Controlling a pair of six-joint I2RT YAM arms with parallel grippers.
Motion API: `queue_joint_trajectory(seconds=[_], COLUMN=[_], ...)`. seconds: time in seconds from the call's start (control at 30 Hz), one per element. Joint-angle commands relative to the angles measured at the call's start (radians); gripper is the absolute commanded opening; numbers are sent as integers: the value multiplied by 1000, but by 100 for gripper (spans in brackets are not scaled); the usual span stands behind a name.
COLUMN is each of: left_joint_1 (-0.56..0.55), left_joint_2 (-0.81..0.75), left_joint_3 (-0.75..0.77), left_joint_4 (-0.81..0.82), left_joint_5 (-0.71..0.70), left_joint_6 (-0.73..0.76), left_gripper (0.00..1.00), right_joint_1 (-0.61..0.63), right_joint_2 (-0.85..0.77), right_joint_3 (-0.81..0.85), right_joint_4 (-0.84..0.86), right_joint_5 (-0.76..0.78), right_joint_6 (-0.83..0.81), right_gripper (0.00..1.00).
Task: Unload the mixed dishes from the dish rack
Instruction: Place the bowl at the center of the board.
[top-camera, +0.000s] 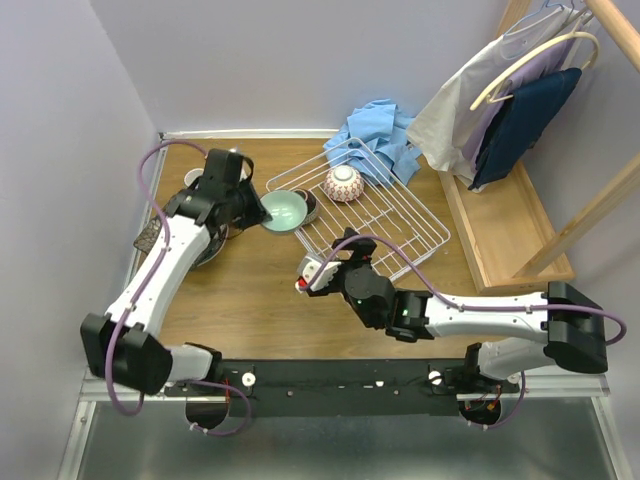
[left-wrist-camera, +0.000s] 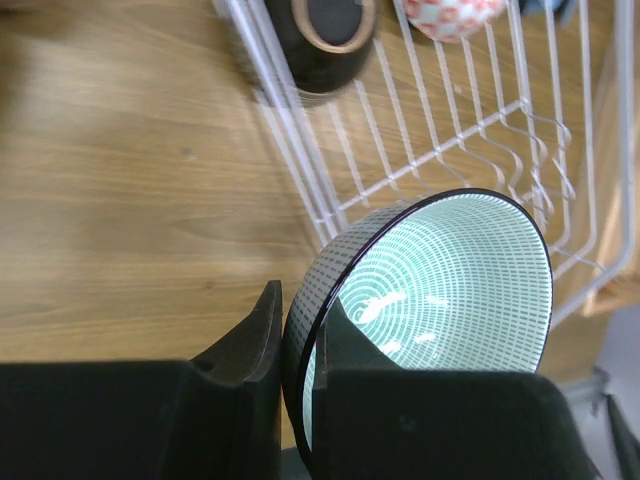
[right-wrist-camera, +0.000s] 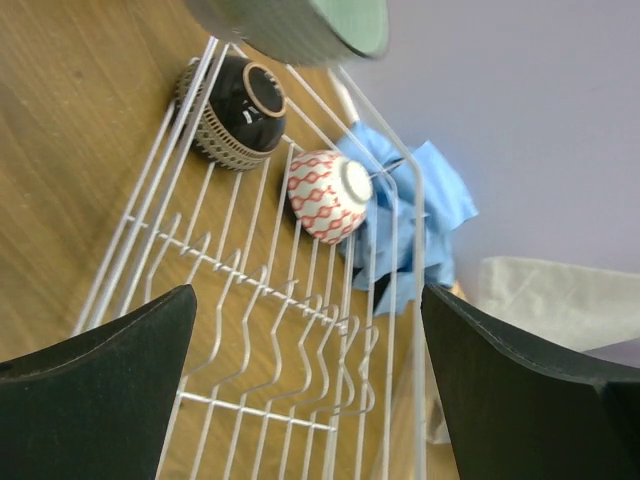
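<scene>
The dish rack is a white wire basket at the back centre of the table. My left gripper is shut on the rim of a pale green bowl, held tilted just past the rack's left edge. In the left wrist view one finger presses inside that bowl and one outside, with the gripper clamping its dark rim. A dark bowl and a red-and-white patterned bowl lie in the rack. My right gripper stands open and empty over the rack's near-left corner.
A blue cloth is bunched at the rack's far side. A wooden clothes rack with hanging garments stands at the right. Unloaded dishes and a cup sit under and beside my left arm, near the left wall.
</scene>
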Motion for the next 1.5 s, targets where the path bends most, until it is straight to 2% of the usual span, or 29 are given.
queue_joint_trajectory(seconds=[0.0,0.13,0.43,0.57,0.77,0.97,1.1,1.27,1.3,1.37,1.4,1.47], left_joint_1=[34,60,86,86,92,94,94,94,95,95,95,95], left_joint_2=[-168,-317,-463,-457,-463,-433,-429,-500,-512,-558,-577,-630], left_joint_3=[-178,-412,-786,-870,-969,-1037,-1051,-1060,-1060,-1051,-1045,-1026], left_joint_4=[160,252,491,613,724,801,802,755,744,697,678,619], left_joint_5=[-213,-260,-284,-296,-361,-353,-336,-344,-344,-345,-347,-355], left_joint_6=[-5,-60,-221,-253,-236,-232,-239,-235,-232,-232,-229,-214], left_gripper=[0,0,0,0,0,15,32,47,55,65,74,85], right_joint_1=[-5,-24,-157,-238,-266,-277,-295,-336,-347,-384,-399,-447], right_joint_2=[-9,-10,-58,-105,-150,-168,-155,-92,-81,-49,-40,-17], right_joint_3=[95,141,200,186,160,142,166,214,232,250,273,293], right_joint_4=[-237,-349,-517,-540,-580,-575,-566,-560,-560,-554,-552,-543], right_joint_5=[-11,-39,-149,-224,-235,-252,-284,-350,-364,-413,-433,-479], right_joint_6=[239,403,708,795,827,882,924,968,979,1015,1032,1081], right_gripper=[100,100,100,100,100,100,100,100,100,100,100,100])
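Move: The left hand holds the green bowl by its rim, the bowl hanging off to the hand's right; the bare spot on the board where it goes lies about 5 cm back, 5 cm to the left and 20 cm below. From that spot the black bowl in the rack is some 18 cm farther out and 12 cm right, the plate stack about 12 cm farther out and 25 cm left. From the empty right hand the spot lies 31 cm left, 2 cm ahead and 20 cm below. The left hand carries the green bowl down onto the bare board, sinking about 18 cm while it swings some 10 cm left and 6 cm back, away from the rack, and turns counter-clockwise by about 25 degrees; low down it slows, then opens its fingers from the rim and lifts a couple of centimetres, still close over the bowl. Meanwhile the empty right hand, fingers wide open, shifts about 5 cm right and then a little forward over the rack, tipping its fingertips down and turning somewhat clockwise. ##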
